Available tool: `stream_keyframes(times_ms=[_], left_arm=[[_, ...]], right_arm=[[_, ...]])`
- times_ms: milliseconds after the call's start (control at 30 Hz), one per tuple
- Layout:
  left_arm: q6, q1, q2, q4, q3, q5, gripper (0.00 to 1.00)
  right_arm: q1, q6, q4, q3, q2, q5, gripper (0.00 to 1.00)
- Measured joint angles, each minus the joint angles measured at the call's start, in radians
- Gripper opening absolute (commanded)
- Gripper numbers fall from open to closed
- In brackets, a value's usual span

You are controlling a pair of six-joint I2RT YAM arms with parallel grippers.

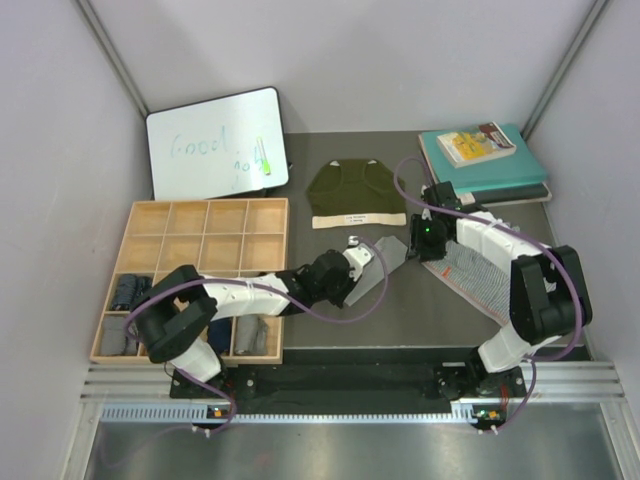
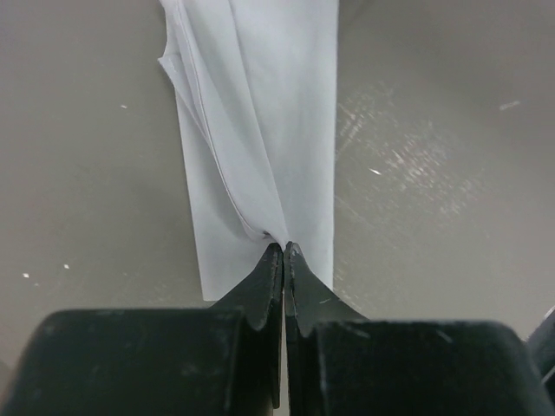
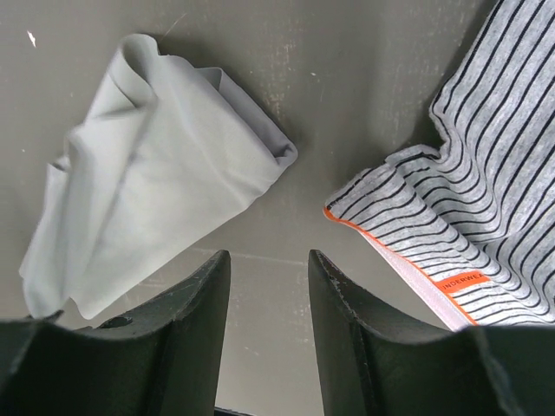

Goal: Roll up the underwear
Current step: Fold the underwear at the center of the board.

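A light grey underwear [image 1: 374, 270] lies folded into a long strip in the middle of the table. My left gripper [image 1: 362, 254] is shut on its near end, the cloth [image 2: 260, 130] gathering into creases at the fingertips [image 2: 284, 249]. My right gripper [image 3: 269, 260] hangs open over bare table, with the grey cloth [image 3: 156, 182] to its left and the grey-and-white striped underwear [image 3: 486, 199] with an orange-edged waistband to its right. That striped piece [image 1: 478, 272] lies partly under the right arm. The olive green underwear [image 1: 356, 190] with a cream waistband lies flat further back.
A wooden compartment tray [image 1: 205, 222] stands at the left, with dark and grey rolled cloth in its near cells. A whiteboard [image 1: 215, 140] leans at the back left. Teal books [image 1: 490, 165] are stacked at the back right.
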Motion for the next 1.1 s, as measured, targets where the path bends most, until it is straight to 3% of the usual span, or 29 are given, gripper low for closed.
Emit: stream_keyframes(times_ms=[367, 400, 467, 533, 567, 600, 1100], left_arm=[[0.001, -0.05, 0.0, 0.012, -0.026, -0.015, 0.0], [0.001, -0.051, 0.0, 0.013, -0.026, -0.015, 0.02], [0.0, -0.051, 0.0, 0.013, -0.026, -0.015, 0.21], [-0.005, -0.052, 0.0, 0.013, -0.026, -0.015, 0.32], [-0.008, -0.053, 0.0, 0.012, -0.026, -0.014, 0.43], [-0.014, -0.055, 0.0, 0.012, -0.026, -0.012, 0.46], [-0.107, -0.05, -0.102, 0.054, -0.082, 0.092, 0.53]], right_arm=[[0.0, 0.006, 0.019, -0.018, -0.006, -0.014, 0.42], [0.0, 0.007, 0.019, -0.018, -0.006, -0.015, 0.43], [0.0, 0.007, 0.02, -0.018, -0.006, -0.018, 0.44], [0.0, 0.008, 0.02, -0.018, -0.006, -0.022, 0.45], [0.0, 0.008, 0.02, -0.018, -0.006, -0.024, 0.45], [0.0, 0.008, 0.02, -0.018, -0.006, -0.025, 0.45], [0.044, 0.07, 0.06, -0.019, -0.02, -0.083, 0.46]])
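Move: My left hand still pinches the folded edge of the grey underwear near its left, near end; the underwear's middle lies about 6 cm ahead, 7 cm to the right and barely 1 cm lower. From that hand the green garment is some 25 cm ahead and 2 cm right, the divided box's middle about 36 cm left and 3 cm ahead. My open right hand has the grey underwear's middle roughly 9 cm to its left, level with it, and the striped cloth's middle some 19 cm right, straight across, both about 3 cm below. I draw the pinched flap back towards me about 2 cm with my left hand, sinking barely 1 cm to lay it down, then open the fingers to about half and let go, backing off another 2 cm from the underwear and starting to rise. My right hand first waits, fingers open, then slides about 3 cm left towards the underwear, rising slightly. ##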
